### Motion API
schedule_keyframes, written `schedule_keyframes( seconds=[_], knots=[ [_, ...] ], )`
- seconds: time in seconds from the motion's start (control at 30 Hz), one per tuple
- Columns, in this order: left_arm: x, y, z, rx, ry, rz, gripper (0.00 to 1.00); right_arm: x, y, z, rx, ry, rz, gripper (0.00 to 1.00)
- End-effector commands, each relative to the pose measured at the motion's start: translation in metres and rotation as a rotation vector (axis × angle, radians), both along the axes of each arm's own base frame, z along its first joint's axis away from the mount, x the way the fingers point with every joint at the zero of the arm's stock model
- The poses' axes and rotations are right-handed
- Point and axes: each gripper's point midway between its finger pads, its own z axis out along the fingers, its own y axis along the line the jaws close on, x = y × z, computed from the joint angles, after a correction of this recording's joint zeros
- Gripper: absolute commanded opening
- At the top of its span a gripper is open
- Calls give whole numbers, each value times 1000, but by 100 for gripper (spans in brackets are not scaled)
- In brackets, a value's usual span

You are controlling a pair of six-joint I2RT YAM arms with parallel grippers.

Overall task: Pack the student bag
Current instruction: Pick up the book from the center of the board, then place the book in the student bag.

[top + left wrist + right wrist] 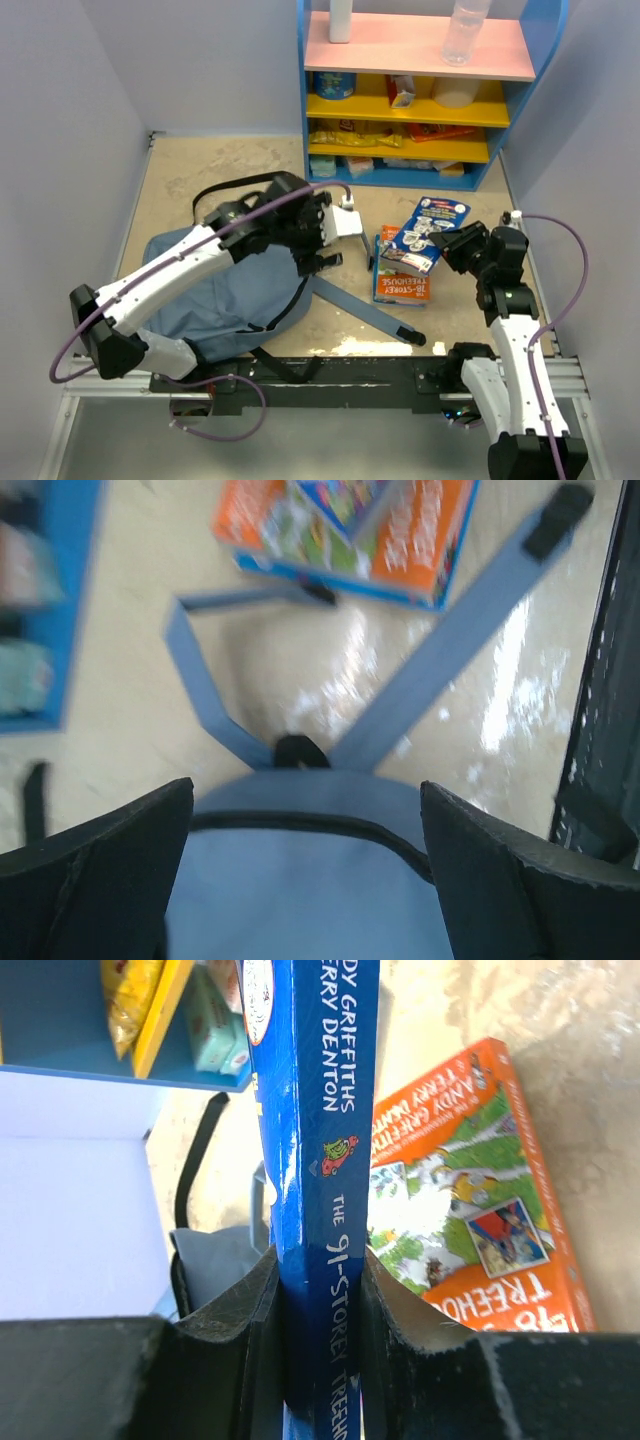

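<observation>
The student bag (235, 290), grey-blue and soft, lies on the floor at the left, one padded strap (365, 310) trailing right. My left gripper (318, 240) hovers over the bag's top edge, open, with nothing between its fingers; in the left wrist view the bag (300, 880) fills the gap under the left gripper (307, 792). My right gripper (452, 245) is shut on the spine of a blue book (428, 232), lifted and tilted above an orange book (400, 285) that lies flat. In the right wrist view the blue book (315, 1110) sits clamped in the right gripper (320, 1275), the orange book (480, 1230) beside it.
A blue shelf unit (410, 100) with pink and yellow shelves holds bottles and packets at the back. Pale walls close in on both sides. A black rail (350, 372) runs along the near edge between the arm bases. Thin black webbing (215, 190) lies behind the bag.
</observation>
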Motion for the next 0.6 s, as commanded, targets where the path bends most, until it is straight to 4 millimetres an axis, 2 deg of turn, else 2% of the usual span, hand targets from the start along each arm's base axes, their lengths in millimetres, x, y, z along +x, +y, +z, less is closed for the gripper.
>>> schedule_keyframes(
  seconds=[0.0, 0.03, 0.07, 0.1, 0.13, 0.23, 0.5, 0.57],
  knots=[
    [-13, 14, -70, 170, 67, 101, 100, 15, 9, 62, -4, -197, 68, 0],
    [-7, 17, -73, 171, 20, 138, 100, 15, 9, 64, -13, -204, 70, 0],
    [-10, 13, -72, 164, -2, 133, 100, 15, 8, 67, -21, -211, 69, 0],
    [-7, 19, -78, 180, -29, 176, 100, 15, 8, 69, -26, -213, 69, 0],
    [3, 22, -73, 177, -83, 235, 100, 15, 7, 69, -35, -212, 70, 0],
    [13, 30, -75, 194, -109, 355, 100, 15, 8, 66, -34, -203, 75, 0],
    [8, 50, -102, 261, -110, 396, 100, 15, 10, 51, -22, -167, 81, 0],
    [6, 53, -100, 258, -111, 393, 93, 16, 9, 50, -20, -163, 76, 0]
  ],
)
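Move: The bag's black zip rim, at the right end of its mouth, lies about 20 cm below the open left hand, some 3 cm to its left and 1 cm back. The orange book lies 19 cm to that hand's right and 1 cm ahead; the long blue strap's middle 11 cm right and 8 cm back; both near 25 cm down. From the right hand, already holding the blue book, the rim is some 31 cm left, 5 cm back and 14 cm lower. Towards the bag's black rim the open left hand drops about 11 cm, nearly all of it early, then drifts some 4 cm left in all after a small dip back and forward again. Meanwhile the wrist tips the fingers more steeply down and turns roughly 20 degrees counter-clockwise. The right hand keeps its pinch on the blue book's spine, easing up only about a centimetre above the orange book. ##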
